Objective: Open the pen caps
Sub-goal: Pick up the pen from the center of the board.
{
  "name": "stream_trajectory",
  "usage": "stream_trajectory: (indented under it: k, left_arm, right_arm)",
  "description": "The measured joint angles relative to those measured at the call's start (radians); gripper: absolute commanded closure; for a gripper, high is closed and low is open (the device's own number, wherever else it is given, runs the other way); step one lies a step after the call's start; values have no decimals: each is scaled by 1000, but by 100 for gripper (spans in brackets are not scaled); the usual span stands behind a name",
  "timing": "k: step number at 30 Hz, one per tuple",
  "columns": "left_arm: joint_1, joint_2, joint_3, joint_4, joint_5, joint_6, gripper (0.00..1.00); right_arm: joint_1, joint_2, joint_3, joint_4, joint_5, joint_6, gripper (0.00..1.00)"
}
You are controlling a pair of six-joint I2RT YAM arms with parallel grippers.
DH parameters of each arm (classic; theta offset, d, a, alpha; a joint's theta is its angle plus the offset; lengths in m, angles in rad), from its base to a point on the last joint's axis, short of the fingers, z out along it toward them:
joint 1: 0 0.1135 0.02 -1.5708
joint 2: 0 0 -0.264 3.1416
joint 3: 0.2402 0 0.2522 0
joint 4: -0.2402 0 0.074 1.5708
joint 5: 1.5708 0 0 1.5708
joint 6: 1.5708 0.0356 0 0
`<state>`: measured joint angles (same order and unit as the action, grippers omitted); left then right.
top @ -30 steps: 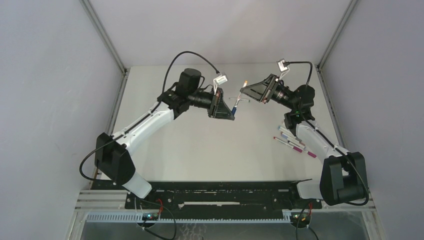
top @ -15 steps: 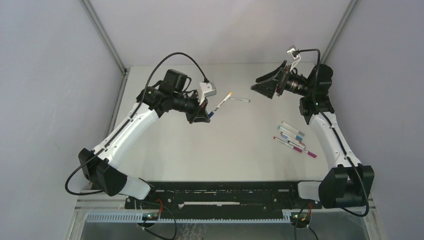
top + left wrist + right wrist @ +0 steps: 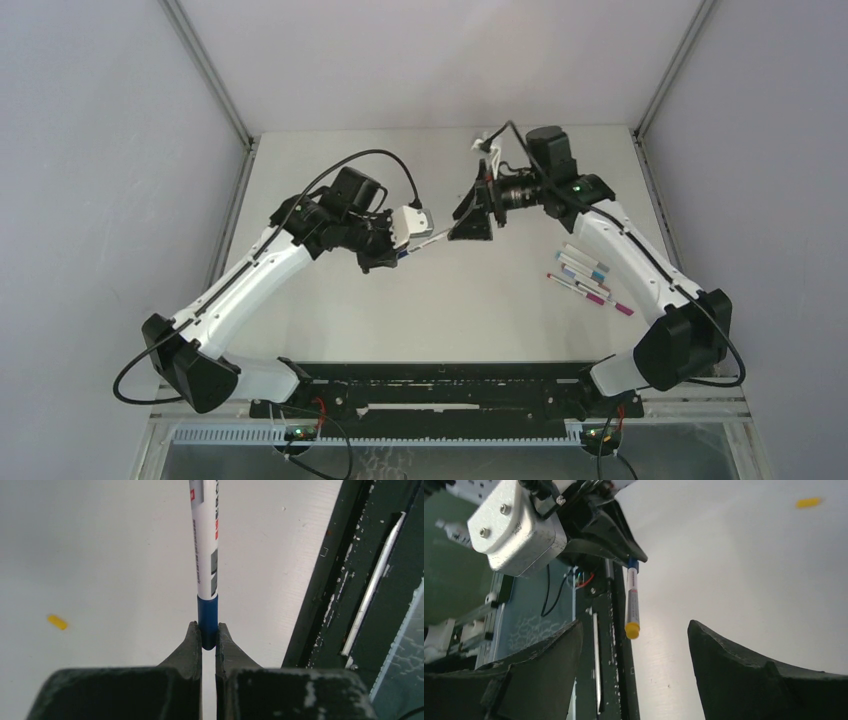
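My left gripper (image 3: 208, 636) is shut on the blue end of a white-barrelled pen (image 3: 205, 545), which points straight away from it. In the top view that pen (image 3: 425, 243) runs from the left gripper (image 3: 398, 253) toward the right gripper (image 3: 468, 228) near the table's middle. In the right wrist view the pen's free end carries a yellow cap (image 3: 632, 630), which hangs between the wide-apart fingers (image 3: 549, 655) of my open right gripper (image 3: 635, 625) without touching either. A loose yellow cap (image 3: 57, 622) lies on the table, also seen from the right wrist at the upper right of the view.
A cluster of several white pens (image 3: 585, 278) with coloured ends lies at the right of the table (image 3: 330, 180), beside the right forearm. The black rail (image 3: 440, 385) with the arm bases runs along the near edge. Grey walls close in both sides.
The right gripper has opened wide and swung from the far right back to the pen's yellow end. The left arm has drawn the pen toward the near left.
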<state>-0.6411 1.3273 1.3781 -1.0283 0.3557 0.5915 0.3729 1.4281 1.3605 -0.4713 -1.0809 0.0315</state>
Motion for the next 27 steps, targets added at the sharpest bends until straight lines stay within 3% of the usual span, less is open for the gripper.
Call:
stream_trajectory:
  k: [8, 20, 27]
  left_arm:
    - [-34, 36, 3, -95, 68, 48, 100]
    - [-57, 81, 27, -161, 114, 70, 100]
    - [-57, 81, 27, -165, 123, 74, 100]
  right_arm:
    - [110, 16, -10, -160, 3, -224, 31]
    - [156, 16, -53, -233, 7, -413, 42]
    - [179, 13, -105, -226, 24, -445, 55]
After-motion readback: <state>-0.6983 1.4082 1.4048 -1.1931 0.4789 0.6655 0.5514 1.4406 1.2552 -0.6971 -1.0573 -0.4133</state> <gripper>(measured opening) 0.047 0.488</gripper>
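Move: The pen's orange free end lies roughly 4 cm to the right hand's left, 1 cm back and 3 cm below it. The blue cap on the pen's other end, already pinched by the left fingers, is some 13 cm left of the right hand, 4 cm back and 9 cm lower. From the left hand the orange end is about 9 cm right, 4 cm ahead and 6 cm up; the loose orange cap on the board is 17 cm ahead, 11 cm left and 20 cm below. The right hand sinks about 7 cm while drawing back nearly as far and edging a little left, turning some 15 degrees counter-clockwise, so that its spread fingers come around the pen's orange free end, and they narrow from about three quarters open to half open. The left hand keeps its pinch on the blue cap and carries the pen back about 4.5 cm and down a couple of centimetres, turning slightly clockwise, then holds still over the last third while the right hand goes on sinking to the pen. ##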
